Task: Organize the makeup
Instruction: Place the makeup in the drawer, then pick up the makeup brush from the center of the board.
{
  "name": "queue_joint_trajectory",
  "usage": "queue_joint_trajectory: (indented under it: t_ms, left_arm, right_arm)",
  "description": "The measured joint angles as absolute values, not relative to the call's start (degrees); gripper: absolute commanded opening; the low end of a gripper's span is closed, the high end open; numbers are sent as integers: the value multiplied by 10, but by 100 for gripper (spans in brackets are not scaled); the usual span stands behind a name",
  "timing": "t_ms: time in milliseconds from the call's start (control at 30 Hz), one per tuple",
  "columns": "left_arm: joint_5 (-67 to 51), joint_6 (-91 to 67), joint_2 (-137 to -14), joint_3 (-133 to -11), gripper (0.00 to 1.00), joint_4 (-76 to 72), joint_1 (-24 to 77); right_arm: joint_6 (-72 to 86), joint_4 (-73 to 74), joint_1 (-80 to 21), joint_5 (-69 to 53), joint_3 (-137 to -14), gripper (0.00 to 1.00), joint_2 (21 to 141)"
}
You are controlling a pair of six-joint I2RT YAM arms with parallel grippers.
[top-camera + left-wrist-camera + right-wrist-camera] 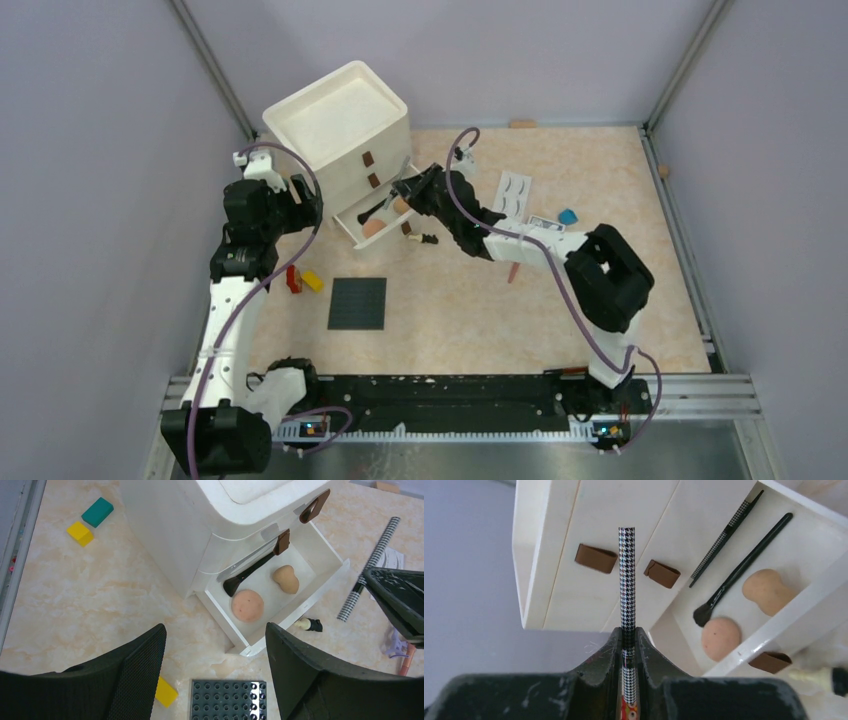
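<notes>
My right gripper (626, 635) is shut on a houndstooth-patterned makeup pencil (626, 580) that sticks out in front of the white cabinet (340, 125). It hovers over the open bottom drawer (784, 625). In the drawer lie a second houndstooth pencil (724, 537), a black brush (744, 565), a peach sponge (769, 591) and a round peach puff (721, 638). My left gripper (215, 645) is open and holds nothing, above the floor just left of the drawer (320, 587). A white eyelash card (515, 192) and a small dark-tipped tube (310, 625) lie on the table.
A dark studded plate (358, 303) lies in front of the drawer, with a red brick (293, 279) and a yellow brick (313, 281) to its left. Green (97, 511) and yellow (80, 533) bricks sit left of the cabinet. A blue piece (567, 215) and a pink pencil (513, 272) lie right.
</notes>
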State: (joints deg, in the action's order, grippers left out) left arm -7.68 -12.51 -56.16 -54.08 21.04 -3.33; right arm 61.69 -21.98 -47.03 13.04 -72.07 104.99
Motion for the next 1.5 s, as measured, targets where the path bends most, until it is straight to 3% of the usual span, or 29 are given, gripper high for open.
queue_joint_trajectory:
  t_ms: [167,267,433,700,933,1167,1500]
  left_arm:
    - [-77,-125,-562,-541,78,211,-33]
    - [-77,-125,-562,-541,78,211,-33]
    - [-77,-125,-562,-541,78,211,-33]
    - [-77,-125,-562,-541,78,210,-33]
    - [-77,-125,-562,-541,78,210,-33]
    - [-79,-125,-562,-541,78,210,-33]
    - [-84,-126,-562,-541,77,210,-33]
  right_arm:
    - [736,-241,-470,167,-771,3,1127]
    - [770,-236,-470,183,-797,20,1161]
    - [782,-226,-470,194,-827,36,1191]
    - [696,-234,-466,194,-815,37,1181]
    - [533,-167,-423,124,-726,40,1060]
    - [411,-9,-358,168,-593,45,875]
    - [401,152,-323,227,-425,45,734]
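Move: Below the right hand, which still holds the houndstooth makeup stick, the open drawer's middle lies about 7 cm ahead, 5 cm left and 17 cm down. The black brush is 8 cm ahead and 6 left, the tan sponge 7 ahead and 2 left, the pink puff 2 ahead and 8 left. The pink brush lies 27 cm right, 6 back and 20 down. From the left hand, the drawer is some 10 cm ahead, 14 right and 21 down. Easing about 5 cm forward with some leftward and downward travel, the right hand brings the stick farther in over the drawer, then opens partway and lets go of it. From there it swings off empty and still part-open, some 30 cm right, then also back and down, rolling left side down by about 55 degrees and tipping its fingers downward as it nears the pink brush. ##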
